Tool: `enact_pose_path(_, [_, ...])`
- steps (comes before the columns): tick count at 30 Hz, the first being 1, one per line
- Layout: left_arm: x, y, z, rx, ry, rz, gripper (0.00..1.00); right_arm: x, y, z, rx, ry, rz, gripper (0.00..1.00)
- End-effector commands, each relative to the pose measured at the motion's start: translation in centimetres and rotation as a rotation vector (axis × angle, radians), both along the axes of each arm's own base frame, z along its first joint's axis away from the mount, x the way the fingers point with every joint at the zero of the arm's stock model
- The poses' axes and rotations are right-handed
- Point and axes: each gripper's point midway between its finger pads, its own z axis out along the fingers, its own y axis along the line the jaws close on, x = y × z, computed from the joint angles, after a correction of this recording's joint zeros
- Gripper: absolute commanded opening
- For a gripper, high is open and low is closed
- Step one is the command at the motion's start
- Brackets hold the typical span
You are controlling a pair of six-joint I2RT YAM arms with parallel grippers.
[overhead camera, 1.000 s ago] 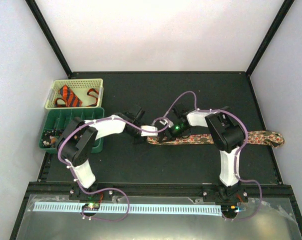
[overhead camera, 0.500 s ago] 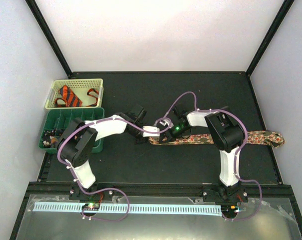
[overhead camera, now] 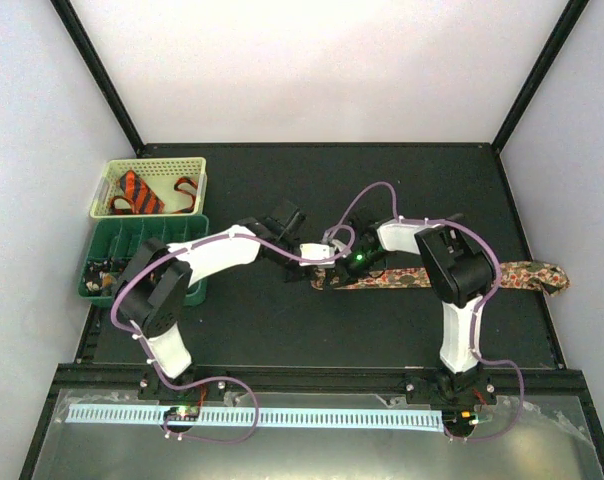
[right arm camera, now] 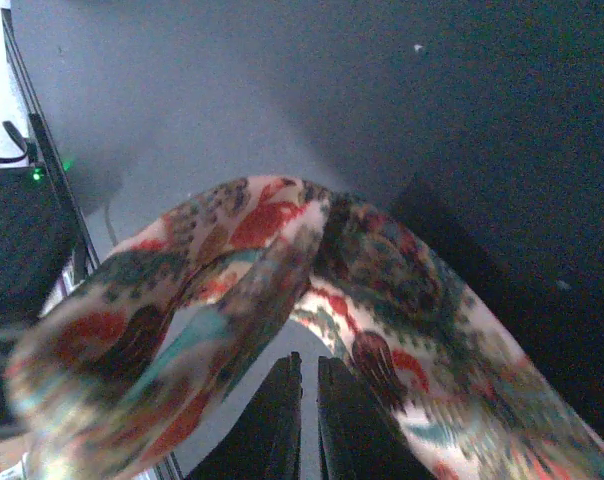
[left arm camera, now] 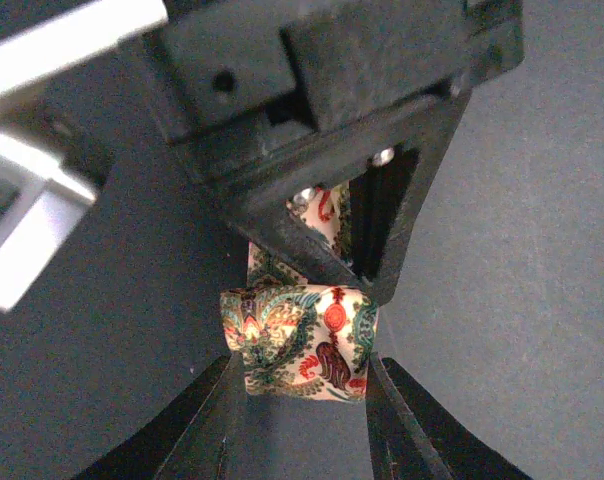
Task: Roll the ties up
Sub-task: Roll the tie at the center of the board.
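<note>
The brown-green-red patterned tie lies as a strip across the mat toward the right edge. Its left end is turned into a small coil. My left gripper is shut on that coil, one finger pressed against each side. In the top view the left gripper meets the right gripper at the coil. In the right wrist view my right gripper is shut with nothing between its fingers, and the tie loops around them. An orange tie with black stripes lies in the yellow basket.
A green compartment tray with small items sits in front of the yellow basket at the left edge. The tie's far end reaches the mat's right border. Purple cables arch over both arms.
The left jaws have narrowed onto the coiled end. Both grippers and the tie's left end have shifted a little to the right along the strip.
</note>
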Motion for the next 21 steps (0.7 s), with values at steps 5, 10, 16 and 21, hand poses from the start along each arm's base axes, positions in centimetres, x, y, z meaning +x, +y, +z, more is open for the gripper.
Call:
enact_pose_path(5, [0.8, -2.0, 0.3, -0.043, 0.026, 0.009, 0.35, -0.6, -2.8, 2.6, 0.01, -0.033, 0.031, 0.16])
enact_pose_path(10, [0.6, -2.4, 0.0, -0.046, 0.031, 0.002, 0.34, -0.5, -2.8, 4.7, 0.101, -0.006, -0.018, 0.25])
enact_pose_path(16, [0.8, -3.1, -0.5, -0.048, 0.045, 0.013, 0.34, 0.7, -1.9, 4.6, 0.165, 0.064, -0.103, 0.39])
enact_pose_path(21, [1.0, -3.3, -0.6, -0.043, 0.049, 0.017, 0.33, 1.9, -1.3, 3.8, 0.174, 0.114, -0.137, 0.44])
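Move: The folded-over left end of the tie lies just under the left hand, about 3 cm to its right, level in depth and some 5 cm below; from the right hand it is about 2 cm ahead, 2 cm to the left and at the same height. The right gripper's tips stand some 5 cm right, 2 cm back and 5 cm below the left hand. The flat strip of tie runs off to the right, its middle roughly 24 cm from the right hand and 1 cm forward. The right hand comes free of the fold's near right-hand corner, its almost shut fingers opening to a bit under half as it backs off about 3 cm to the right and rises nearly 4 cm clear of the tie, then eases about 1 cm back left with a small wrist turn of some 10 degrees. Meanwhile the left hand, fingers staying about a third open and pointing down and to the right, sinks roughly 2 cm and shifts as much to the right onto the folded end, so that its fingertips straddle the fold without closing. ##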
